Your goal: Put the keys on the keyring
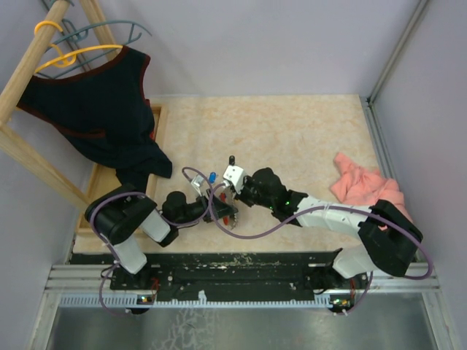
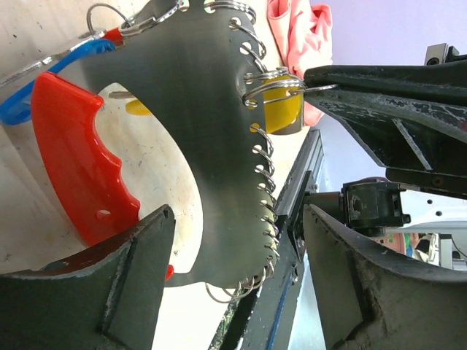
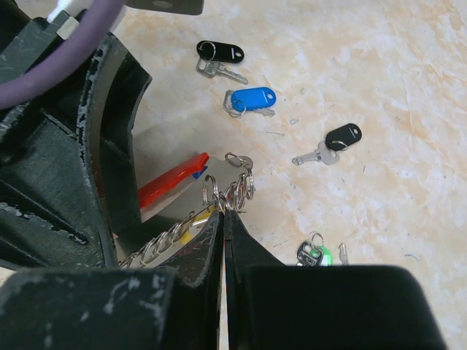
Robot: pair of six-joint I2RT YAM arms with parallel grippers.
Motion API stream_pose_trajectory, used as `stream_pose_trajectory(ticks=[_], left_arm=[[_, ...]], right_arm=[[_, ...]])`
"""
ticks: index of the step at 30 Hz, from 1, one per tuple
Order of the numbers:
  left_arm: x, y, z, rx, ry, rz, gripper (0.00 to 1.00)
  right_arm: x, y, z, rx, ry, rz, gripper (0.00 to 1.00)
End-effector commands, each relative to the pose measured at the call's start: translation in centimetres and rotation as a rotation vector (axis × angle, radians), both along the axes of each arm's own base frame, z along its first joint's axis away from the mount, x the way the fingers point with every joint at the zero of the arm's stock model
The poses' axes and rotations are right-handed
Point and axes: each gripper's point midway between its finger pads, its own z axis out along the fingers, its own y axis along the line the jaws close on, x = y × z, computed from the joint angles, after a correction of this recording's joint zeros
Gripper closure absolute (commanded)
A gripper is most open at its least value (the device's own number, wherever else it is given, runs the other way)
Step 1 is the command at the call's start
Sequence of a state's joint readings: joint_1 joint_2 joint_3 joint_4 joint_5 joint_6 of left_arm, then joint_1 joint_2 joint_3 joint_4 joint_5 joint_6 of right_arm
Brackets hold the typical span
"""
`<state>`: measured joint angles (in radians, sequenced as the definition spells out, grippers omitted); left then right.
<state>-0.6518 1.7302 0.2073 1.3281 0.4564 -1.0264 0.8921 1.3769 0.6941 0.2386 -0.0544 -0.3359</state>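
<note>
The keyring (image 2: 197, 124) is a grey plate edged with small wire rings, with a red band (image 2: 76, 164) on its other side. My left gripper (image 2: 237, 215) is open; the plate's lower end lies between its fingers with a gap on each side. My right gripper (image 3: 223, 213) is shut on a wire ring at the plate's edge, and the yellow key (image 2: 281, 113) hangs from that ring. Loose keys lie on the table: a black key (image 3: 219, 52), a blue key (image 3: 252, 100), another black key (image 3: 341, 137) and a green key (image 3: 315, 255).
A pink cloth (image 1: 365, 188) lies at the right of the table. A dark garment (image 1: 102, 113) hangs on a wooden rack (image 1: 33, 73) at the back left. The two arms meet near the table's front middle, by the metal rail (image 1: 241, 281).
</note>
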Motion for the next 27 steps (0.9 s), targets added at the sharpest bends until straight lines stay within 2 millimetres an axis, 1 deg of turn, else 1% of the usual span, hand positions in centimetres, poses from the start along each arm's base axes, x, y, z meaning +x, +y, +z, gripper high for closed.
stream_pose_trajectory(ticks=[1, 3, 7, 10, 14, 16, 19, 27], left_arm=[[0.9, -0.5, 1.2, -0.031, -0.06, 0.006, 0.25], [1.2, -0.6, 1.1, -0.021, -0.065, 0.008, 0.28], [1.6, -0.7, 0.9, 0.001, -0.081, 0.008, 0.36], [1.6, -0.7, 0.8, 0.023, -0.087, 0.0, 0.46], [1.2, -0.2, 0.5, 0.054, -0.092, 0.001, 0.67], [1.0, -0.1, 0.3, 0.067, -0.094, -0.003, 0.73], [0.7, 0.0, 0.4, 0.072, -0.099, -0.013, 0.81], [0.3, 0.1, 0.8, 0.086, -0.127, -0.046, 0.96]], right_arm=[[-0.3, 1.5, 3.4, 0.106, -0.048, 0.034, 1.0], [-0.5, 1.6, 3.3, 0.107, -0.045, 0.042, 1.0], [-0.7, 1.6, 3.1, 0.101, -0.038, 0.05, 1.0], [-0.4, 1.1, 2.7, 0.08, -0.045, 0.03, 1.0], [0.0, 0.5, 2.3, 0.059, -0.054, -0.005, 1.0], [0.1, 0.3, 2.1, 0.051, -0.055, -0.014, 1.0], [0.1, 0.1, 1.8, 0.046, -0.057, -0.022, 1.0], [0.7, -1.2, 1.7, 0.028, -0.083, -0.079, 1.0]])
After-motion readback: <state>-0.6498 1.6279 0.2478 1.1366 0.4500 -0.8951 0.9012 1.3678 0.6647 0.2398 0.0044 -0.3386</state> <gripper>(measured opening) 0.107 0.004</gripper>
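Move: The keyring, the saw-shaped plate edged with small rings, has its middle about 1 cm forward and 2 cm right of the open left hand, at its height. From the shut right hand, which pinches a ring, it is roughly 4 cm back, 2 cm left and 5 cm lower. From the right hand, down on the table, the black-tag key lies about 8 cm ahead, the blue-tag key 5 cm ahead and 7 cm left, and the green-tag key 3 cm ahead and 9 cm right. Forward by about 1 cm, then drawing back slightly, the left hand stays at the keyring while its fingers go from wide open to nearly shut, pinching the plate's ringed edge and gripping more firmly at the end. The right hand keeps its pinch on the ring, first almost still, then easing about 1 cm right and 1 cm down. ##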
